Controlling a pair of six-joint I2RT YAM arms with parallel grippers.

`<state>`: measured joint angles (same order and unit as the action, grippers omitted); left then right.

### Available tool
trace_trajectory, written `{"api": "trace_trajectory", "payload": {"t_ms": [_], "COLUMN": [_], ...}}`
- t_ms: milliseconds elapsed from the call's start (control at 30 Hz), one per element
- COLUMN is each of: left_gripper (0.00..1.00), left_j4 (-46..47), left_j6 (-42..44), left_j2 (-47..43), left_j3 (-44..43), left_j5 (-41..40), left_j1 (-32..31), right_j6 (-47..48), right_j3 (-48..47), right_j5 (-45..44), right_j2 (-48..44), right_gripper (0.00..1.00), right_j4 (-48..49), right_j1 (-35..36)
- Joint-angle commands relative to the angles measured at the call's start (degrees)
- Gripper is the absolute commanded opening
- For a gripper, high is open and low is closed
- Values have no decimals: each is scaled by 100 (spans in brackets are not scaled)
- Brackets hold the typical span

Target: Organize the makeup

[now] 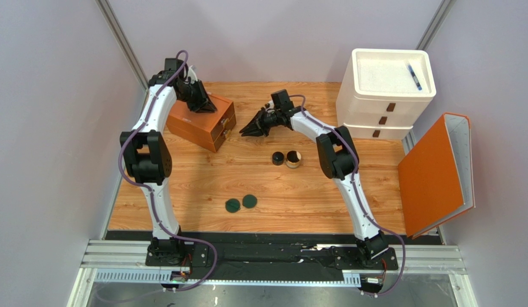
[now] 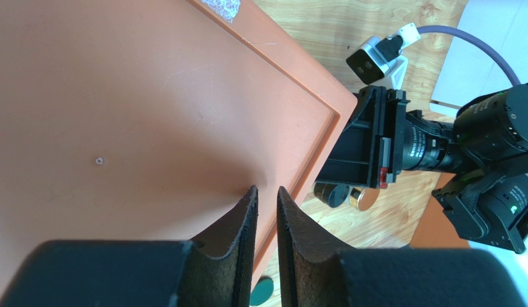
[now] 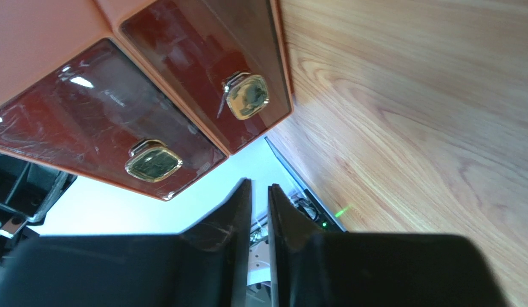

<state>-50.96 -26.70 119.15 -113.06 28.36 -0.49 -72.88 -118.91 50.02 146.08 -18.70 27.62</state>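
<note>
The makeup in view lies on the wooden table: a black round cap next to a round tan jar, and two dark-green flat discs nearer the arms. My left gripper rests over the top of the orange drawer box, its jaws a narrow gap apart with nothing between them. My right gripper hovers just in front of the box's two shut drawers, slightly open and empty, below the gold knobs.
A white drawer unit stands at the back right with a blue pen in its top tray. An orange binder stands open at the right edge. Grey walls close in both sides.
</note>
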Motion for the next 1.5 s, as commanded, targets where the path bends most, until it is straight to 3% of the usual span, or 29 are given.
{"api": "trace_trajectory", "payload": {"t_ms": [0,167,300,933,1467], "left_gripper": [24,24,24,24,24], "left_j4": [-151,-151,-169,-265,-327], "left_j6": [112,112,130,191,253], "left_j2": [29,38,64,20,-76], "left_j3": [12,29,-6,-24,11], "left_j5": [-164,-164,-155,-155,-208], "left_j1": [14,14,14,14,14], "right_j6": [-76,-340,-105,-534,-227], "right_j3": [-430,-966,-1195,-1749,-1978], "right_j5": [70,-27,-457,-906,-1758], "right_j2": [87,474,562,887,1001], "right_gripper": [28,36,39,41,37], "right_j4": [42,42,-649,-415,-1091], "right_j1": [104,112,139,499,604]}}
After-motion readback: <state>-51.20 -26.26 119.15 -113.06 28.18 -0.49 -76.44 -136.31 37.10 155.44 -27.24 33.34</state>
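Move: The lower drawer's knob, on the box's right-hand face, lies about 7 cm left of the right hand, 1 cm ahead and 3 cm below it. The upper knob is straight above that one, some 4 cm higher than the hand. On the table, the black jar stands about 10 cm right and 3 cm back, the gold-lidded jar 15 cm right and 4 cm back. From the left hand, the lower knob lies roughly 5 cm right, 3 back and 12 down. The right fingers come astride the lower drawer's knob, though whether the pads touch it can't be seen. They part to under half their range right away while the hand lifts slightly, then dips; it goes about 5 cm left towards the knob, rising a little on the way before sinking again, net some 2.5 cm down, fingers tipping about 8 degrees lower. The left hand stays put, shut fingertips resting on the box top. ##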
